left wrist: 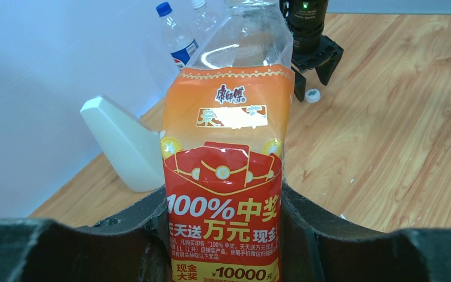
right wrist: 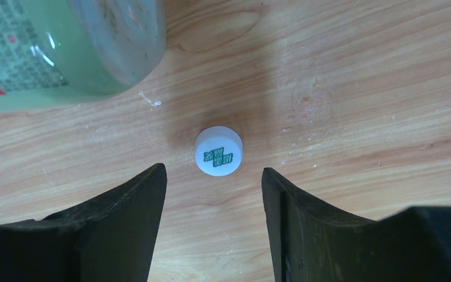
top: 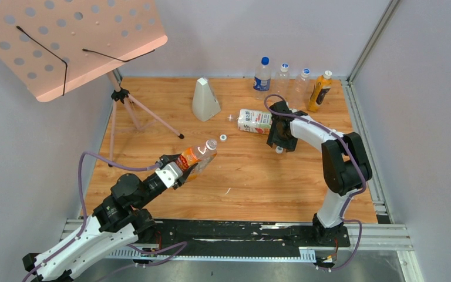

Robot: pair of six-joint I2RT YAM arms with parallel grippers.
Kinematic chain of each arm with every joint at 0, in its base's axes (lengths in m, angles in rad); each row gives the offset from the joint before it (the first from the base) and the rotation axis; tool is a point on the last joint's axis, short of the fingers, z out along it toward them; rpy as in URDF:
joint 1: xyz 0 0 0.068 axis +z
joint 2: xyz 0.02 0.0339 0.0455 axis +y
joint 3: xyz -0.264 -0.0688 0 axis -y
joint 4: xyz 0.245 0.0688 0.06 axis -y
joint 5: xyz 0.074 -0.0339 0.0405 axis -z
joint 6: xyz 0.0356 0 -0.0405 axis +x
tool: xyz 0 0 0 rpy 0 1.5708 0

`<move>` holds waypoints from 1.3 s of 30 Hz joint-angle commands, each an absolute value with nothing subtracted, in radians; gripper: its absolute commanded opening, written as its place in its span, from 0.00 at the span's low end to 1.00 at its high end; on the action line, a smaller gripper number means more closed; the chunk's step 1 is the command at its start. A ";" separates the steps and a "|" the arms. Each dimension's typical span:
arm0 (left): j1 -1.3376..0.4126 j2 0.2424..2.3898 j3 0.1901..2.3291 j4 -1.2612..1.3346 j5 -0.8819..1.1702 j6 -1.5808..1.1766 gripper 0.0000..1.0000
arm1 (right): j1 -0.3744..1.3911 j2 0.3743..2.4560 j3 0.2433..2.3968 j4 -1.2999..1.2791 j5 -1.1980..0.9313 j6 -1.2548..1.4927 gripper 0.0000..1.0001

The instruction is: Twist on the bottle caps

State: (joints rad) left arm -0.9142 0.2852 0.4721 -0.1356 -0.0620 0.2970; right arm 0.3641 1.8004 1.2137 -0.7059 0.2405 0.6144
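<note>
My left gripper (top: 183,167) (left wrist: 223,235) is shut on the smaller clear bottle (top: 197,156) (left wrist: 226,147) with the orange label. It holds the bottle tilted above the table, mouth toward the far right. One white cap (top: 224,138) lies on the wood just beyond that mouth. The larger bottle (top: 253,120) (right wrist: 64,47) with the green-white-orange label lies on its side further back. My right gripper (top: 280,145) (right wrist: 214,170) (left wrist: 314,64) points down beside it, open. A second white cap (right wrist: 218,151) (top: 279,150) (left wrist: 312,95) with green print sits on the table just past its fingertips, untouched.
A white cone-shaped object (top: 205,100) (left wrist: 123,141) stands at the back middle. Along the back wall stand a blue-labelled bottle (top: 262,73) (left wrist: 176,35), two clear bottles (top: 282,73) and an orange juice bottle (top: 320,91). A pink perforated stand (top: 70,41) on a tripod (top: 129,108) overhangs the left.
</note>
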 commanded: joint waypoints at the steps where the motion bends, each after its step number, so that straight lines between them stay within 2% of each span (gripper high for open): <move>1: -0.913 0.292 0.503 -0.109 -0.074 0.320 0.36 | 0.343 1.833 1.259 -0.697 0.226 0.601 0.59; 10: -0.913 0.255 0.479 -0.080 -0.079 0.315 0.39 | 0.317 1.861 1.235 -0.668 0.189 0.603 0.50; 16: -0.911 0.277 0.469 -0.071 -0.127 0.310 0.39 | 0.318 1.839 1.213 -0.668 0.180 0.606 0.40; 27: -0.911 0.299 0.476 -0.122 -0.056 0.359 0.35 | 0.328 1.694 1.115 -0.663 0.111 0.577 0.04; 32: -0.911 0.306 0.481 -0.151 0.003 0.382 0.31 | 0.387 1.565 1.086 -0.663 0.085 0.515 0.00; 39: -0.911 0.337 0.497 -0.180 0.109 0.377 0.28 | 0.485 1.330 1.092 -0.664 0.017 0.392 0.00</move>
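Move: The white cap to pick up lies almost under the right fingertips, roughly 1 cm ahead, 1 cm right and 2 cm below. The green-label bottle lies about 13 cm ahead and 9 cm left; the other cap is some 6 cm ahead and 22 cm left. The held orange bottle's mouth is around 6 cm back, 26 cm left and 24 cm up. From the left hand, the cap to pick up is about 15 cm ahead, 36 cm right, 26 cm down. Sink the right gripper just under 2 cm over the white cap and close the already narrowing fingers on its sides. Draw it back a couple of centimetres while low, then lift some 8 cm, swinging left towards the orange bottle's mouth and turning slightly counter-clockwise. Keep the left grip on the bottle and let that hand settle about 2 cm lower. ##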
